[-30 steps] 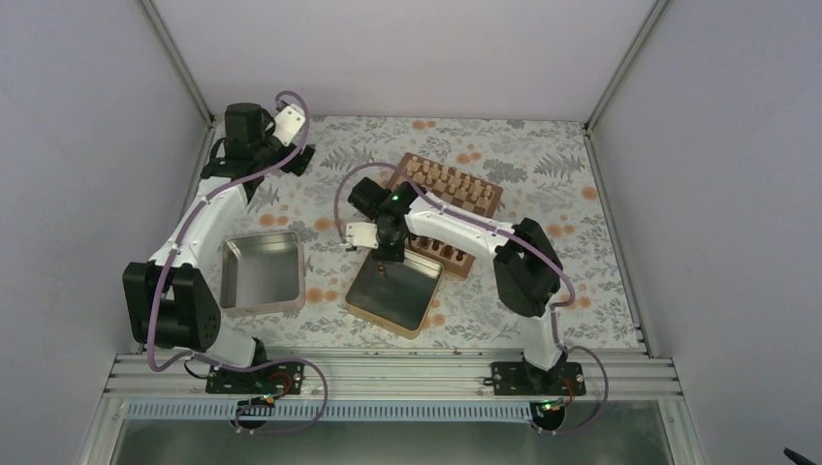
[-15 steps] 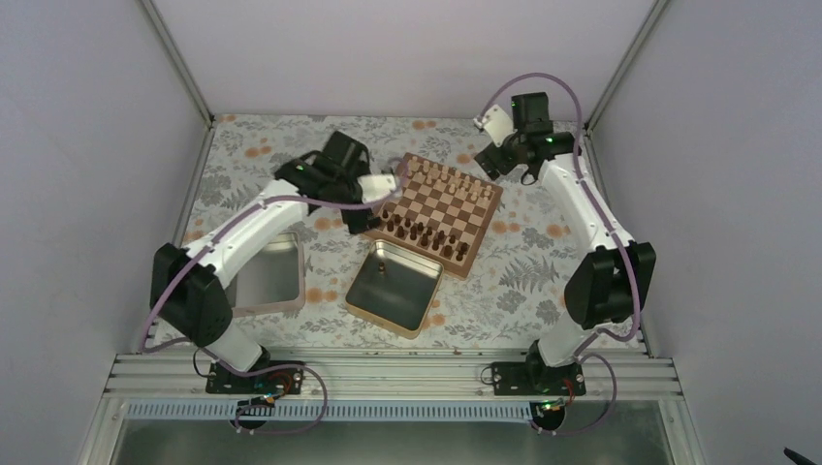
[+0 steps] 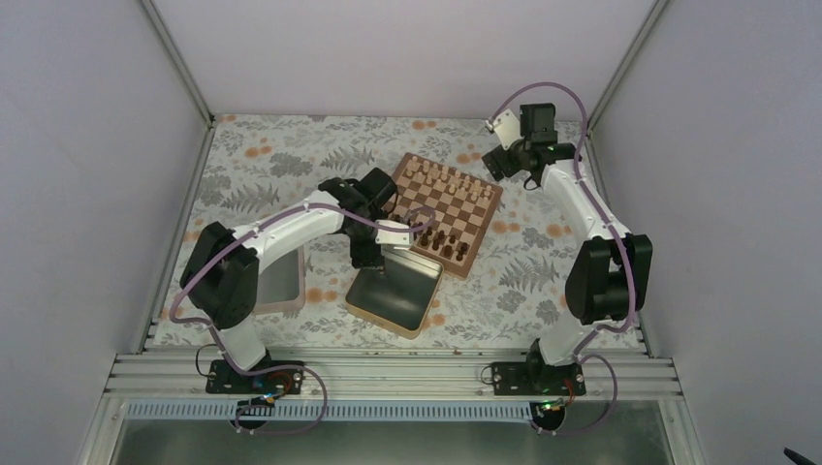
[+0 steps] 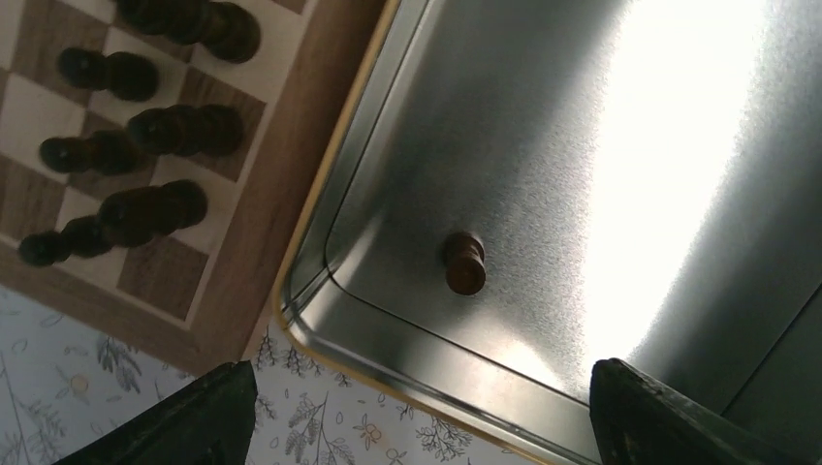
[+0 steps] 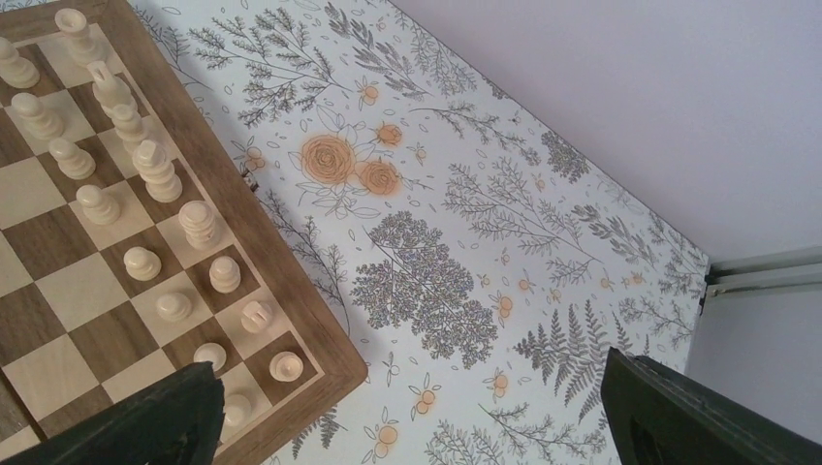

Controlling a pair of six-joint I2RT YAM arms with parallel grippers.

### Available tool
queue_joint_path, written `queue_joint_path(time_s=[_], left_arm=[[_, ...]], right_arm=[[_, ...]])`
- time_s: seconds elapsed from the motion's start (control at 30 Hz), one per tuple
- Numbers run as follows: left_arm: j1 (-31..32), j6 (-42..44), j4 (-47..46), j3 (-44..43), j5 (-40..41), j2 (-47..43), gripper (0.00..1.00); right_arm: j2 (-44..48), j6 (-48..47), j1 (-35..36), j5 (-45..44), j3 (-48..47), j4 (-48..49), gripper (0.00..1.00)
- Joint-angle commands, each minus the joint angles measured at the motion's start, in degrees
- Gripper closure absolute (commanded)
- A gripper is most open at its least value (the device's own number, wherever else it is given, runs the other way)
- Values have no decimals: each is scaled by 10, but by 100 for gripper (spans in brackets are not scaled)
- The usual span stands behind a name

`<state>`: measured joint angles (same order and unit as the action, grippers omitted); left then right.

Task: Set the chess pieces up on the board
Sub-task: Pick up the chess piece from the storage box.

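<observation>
The board (image 3: 448, 205) lies at the table's middle back. Dark chess pieces (image 3: 436, 240) stand in rows along its near edge, also seen as chess pieces (image 4: 145, 208) in the left wrist view. One dark chess piece (image 4: 464, 263) stands upright in a corner of a gold-rimmed tin (image 4: 388, 358). My left gripper (image 4: 426, 417) hovers open above that corner, nothing between its fingers. In the top view the left gripper (image 3: 383, 257) sits over the tin's far end. My right gripper (image 5: 417, 407) is open over the tablecloth beside the board's far right corner.
Pale chessmen (image 5: 145, 165) fill the board's far rows. The gold-rimmed tin (image 3: 393, 310) sits just in front of the board. A second metal tin (image 3: 281, 281) lies to the left, partly under my left arm. Walls close in the back and sides.
The right arm left the tin and swung to the back right corner. The left arm came from the back left, past the board's left corner, to above the tin.
</observation>
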<state>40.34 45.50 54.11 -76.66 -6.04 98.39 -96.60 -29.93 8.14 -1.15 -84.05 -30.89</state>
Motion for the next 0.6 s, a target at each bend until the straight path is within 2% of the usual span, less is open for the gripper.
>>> queue_joint_path(time_s=[0.0,0.17,0.33,0.5,0.57], left_arm=[[8,10,14,-21,-9,25,17],[10,5,18,-36,-36,47,32],[20,-2,16,-39,-44,64,34],[25,-3,13,-39,-41,78,43],[25,-5,13,-36,-37,85,43]], right_arm=[[3,8,-3,3,11,25,0],[8,4,-3,2,18,31,0],[8,1,-2,0,20,31,0],[8,0,-1,2,22,31,0],[8,-1,0,0,24,34,0]])
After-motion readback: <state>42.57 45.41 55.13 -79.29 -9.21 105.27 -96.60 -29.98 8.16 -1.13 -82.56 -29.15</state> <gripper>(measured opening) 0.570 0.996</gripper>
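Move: The last dark chess piece stands in the storage box about 4 cm to the left hand's right, 2 cm back and 6 cm below. The box's far left corner is roughly 4 cm ahead and 2 cm right of the hand. The chessboard's middle is some 12 cm ahead and 16 cm right, about 6 cm below. From the idle right hand, the same piece lies about 23 cm back, 27 cm left and 17 cm down. Down by about 3 cm and about 2 cm to the right, with a slight drift back, the left hand sinks over the storage box towards the last dark chess piece. It tilts about 5 degrees, the fingertips swinging back, while the fingers close part way, from nearly wide open to a bit over half, without yet gripping the piece. ##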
